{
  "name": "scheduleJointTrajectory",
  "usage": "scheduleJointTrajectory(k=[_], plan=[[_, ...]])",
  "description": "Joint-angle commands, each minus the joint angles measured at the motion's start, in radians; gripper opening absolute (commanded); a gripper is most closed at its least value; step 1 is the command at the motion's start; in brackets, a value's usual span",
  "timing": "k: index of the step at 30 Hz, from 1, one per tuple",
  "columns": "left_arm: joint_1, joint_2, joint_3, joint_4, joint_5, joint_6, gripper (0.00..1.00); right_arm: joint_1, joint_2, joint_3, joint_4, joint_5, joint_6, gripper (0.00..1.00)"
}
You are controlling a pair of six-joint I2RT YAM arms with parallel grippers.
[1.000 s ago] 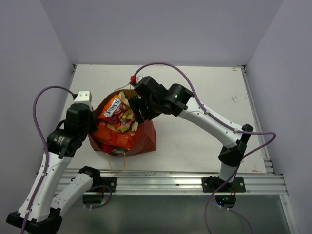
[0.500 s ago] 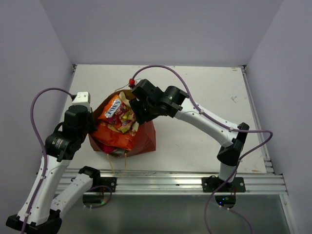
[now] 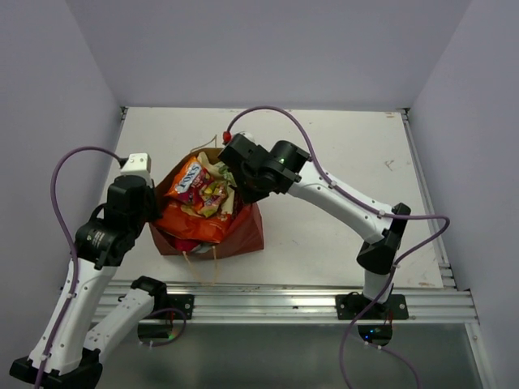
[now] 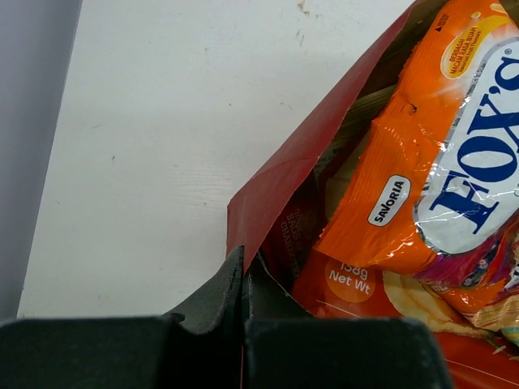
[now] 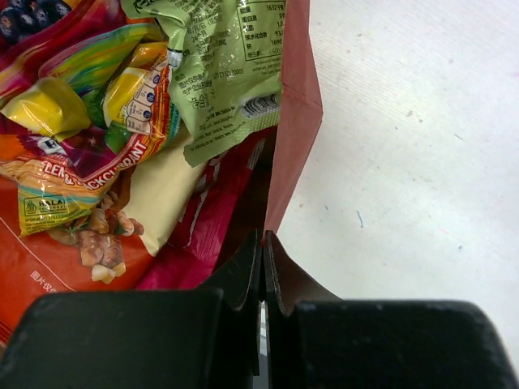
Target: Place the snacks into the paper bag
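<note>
The dark red-brown paper bag (image 3: 243,231) stands at the table's left front, stuffed with snacks. An orange FOX'S packet (image 3: 188,180) lies on top, over a large orange packet (image 3: 190,225). My left gripper (image 3: 150,212) is shut on the bag's left wall (image 4: 280,174); the FOX'S packet (image 4: 454,162) shows beside it. My right gripper (image 3: 241,193) is shut on the bag's right wall (image 5: 293,121). In the right wrist view a green sachet (image 5: 227,73), a yellow-red packet (image 5: 89,154) and a pink-red packet (image 5: 207,227) sit inside the bag.
Thin tan cord handles (image 3: 203,263) hang from the bag's front over the metal rail (image 3: 308,296) at the table's near edge. White tabletop (image 3: 340,146) stretches behind and right of the bag. Grey walls enclose three sides.
The right gripper moved a little down and right with the bag wall, and the bag's mouth has widened. The bag now stands more upright. The left arm has hardly moved.
</note>
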Motion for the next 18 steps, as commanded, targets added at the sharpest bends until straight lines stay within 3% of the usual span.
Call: scheduleJointTrajectory(k=[1, 8, 13, 18], plan=[[-0.008, 0.032, 0.117, 0.126, -0.036, -0.016, 0.00, -0.005, -0.081, 0.123, -0.197, 0.130, 0.025, 0.00], [-0.027, 0.081, 0.173, 0.194, -0.018, -0.063, 0.00, -0.005, -0.064, 0.324, -0.337, 0.201, 0.032, 0.00], [-0.081, 0.122, 0.218, 0.220, -0.027, -0.109, 0.00, -0.010, -0.099, 0.295, -0.352, 0.242, 0.045, 0.00], [-0.208, 0.156, 0.204, 0.241, -0.086, -0.189, 0.00, -0.059, -0.183, 0.187, -0.352, 0.254, 0.065, 0.00]])
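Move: Both grippers are already shut on the paper bag's rim, on opposite sides. The bag's middle lies about 12 cm right and 3 cm ahead of the left hand, some 11 cm left of and level with the right hand, and 10 cm below both. Inside, the Fox's packet lies 10 cm right and 8 ahead of the left hand, the red-orange packet 9 right and 2 back. The green packet is 6 cm left and 8 ahead of the right hand. Both hands keep the rim pinched and heave the loaded bag up together, the right by nearly 8 cm and the left by about 5. The right rises first, then goes mostly to the right; the left climbs forward and swings right late, each ending some 5 cm to the right. The fingers tip slightly upward, and the right hand also turns a little clockwise. ##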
